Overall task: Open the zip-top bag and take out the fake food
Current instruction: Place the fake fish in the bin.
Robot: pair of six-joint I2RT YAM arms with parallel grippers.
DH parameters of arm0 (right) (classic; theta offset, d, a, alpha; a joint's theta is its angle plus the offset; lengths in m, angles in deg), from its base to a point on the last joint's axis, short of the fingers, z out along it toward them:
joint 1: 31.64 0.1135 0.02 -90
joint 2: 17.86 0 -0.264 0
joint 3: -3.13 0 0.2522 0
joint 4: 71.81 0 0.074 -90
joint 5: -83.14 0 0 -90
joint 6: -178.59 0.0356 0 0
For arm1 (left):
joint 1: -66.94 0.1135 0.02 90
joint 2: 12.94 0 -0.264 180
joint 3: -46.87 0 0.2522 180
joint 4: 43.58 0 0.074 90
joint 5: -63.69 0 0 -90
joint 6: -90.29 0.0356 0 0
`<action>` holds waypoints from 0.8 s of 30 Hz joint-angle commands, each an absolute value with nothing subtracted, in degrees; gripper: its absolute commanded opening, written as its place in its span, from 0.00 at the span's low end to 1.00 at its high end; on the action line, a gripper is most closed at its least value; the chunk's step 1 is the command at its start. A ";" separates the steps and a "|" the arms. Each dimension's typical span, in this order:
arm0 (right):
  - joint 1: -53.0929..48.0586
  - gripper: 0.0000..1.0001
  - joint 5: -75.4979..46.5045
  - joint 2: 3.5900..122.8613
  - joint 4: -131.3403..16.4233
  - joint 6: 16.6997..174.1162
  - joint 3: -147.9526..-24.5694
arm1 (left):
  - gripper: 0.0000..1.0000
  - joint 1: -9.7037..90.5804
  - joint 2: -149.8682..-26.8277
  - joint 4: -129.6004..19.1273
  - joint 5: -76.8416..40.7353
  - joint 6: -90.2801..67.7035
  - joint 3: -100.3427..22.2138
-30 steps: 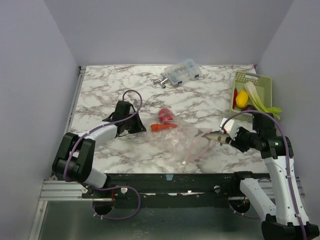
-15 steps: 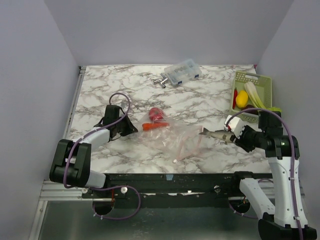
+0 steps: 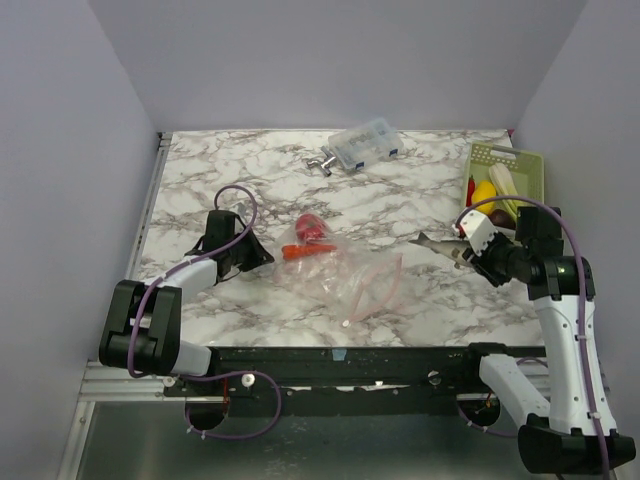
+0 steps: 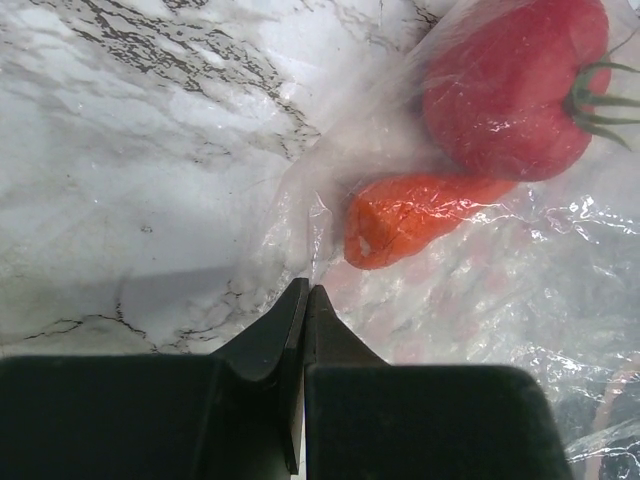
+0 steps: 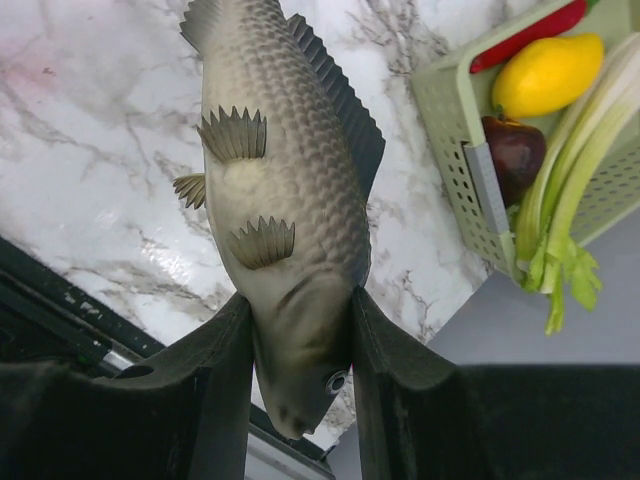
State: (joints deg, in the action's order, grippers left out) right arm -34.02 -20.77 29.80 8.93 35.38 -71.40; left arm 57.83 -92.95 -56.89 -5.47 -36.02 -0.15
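The clear zip-top bag (image 3: pixel 350 278) lies crumpled at the table's middle, its pink zipper strip (image 3: pixel 388 285) on the right. Inside it, at its left end, sit two pieces of fake food: a red piece (image 4: pixel 510 85) and an orange carrot (image 4: pixel 420 215). My left gripper (image 4: pixel 307 292) is shut on the bag's left corner, and it also shows in the top view (image 3: pixel 265 257). A grey toy fish (image 5: pixel 285 170) is held by its head in my right gripper (image 5: pixel 300 330). In the top view the fish (image 3: pixel 435 243) hangs above the table, right of the bag, with that gripper (image 3: pixel 460 250) at its right end.
A green basket (image 3: pixel 495 153) at the right edge holds a yellow lemon (image 5: pixel 548 72), a dark purple piece (image 5: pixel 515 150), a pale green stalk (image 5: pixel 575 160) and a red piece (image 5: pixel 525 35). A clear box (image 3: pixel 366 145) and a metal fitting (image 3: pixel 322 162) sit at the back.
My right gripper has lifted the fish away from the bag's mouth, up and right toward the basket. The left gripper dragged the bag slightly left, then held still.
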 commanded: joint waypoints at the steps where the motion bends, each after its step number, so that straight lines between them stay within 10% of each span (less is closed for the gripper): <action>1: -34.44 0.20 -15.26 31.01 1.48 40.08 -73.45 | 0.00 58.06 -92.28 -54.75 -2.97 -36.18 0.32; 24: -47.25 0.14 -20.02 44.71 -31.59 57.76 -69.01 | 0.00 58.06 -92.27 -52.25 0.29 -37.14 0.99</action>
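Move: The bin that the held fish is bound for has its middle roughly 23 cm ahead of the right hand, 10 cm to its right and 17 cm below. Inside it, the yellow pepper lies about 5 cm left of the bin's middle, the celery some 2 cm right of it, and the eggplant about 5 cm nearer the robot than the middle. From the left hand the bin is about 16 cm ahead and 56 cm to the right, about level. The fish, still pinched near its head in the right fingers, is carried forward some 11 cm and about 6 cm to the right towards the bin, bearing more to the right near the end. The hand first rises about 3 cm, then starts sinking, while it turns clockwise some 25 degrees and its fingers tip up forward. ##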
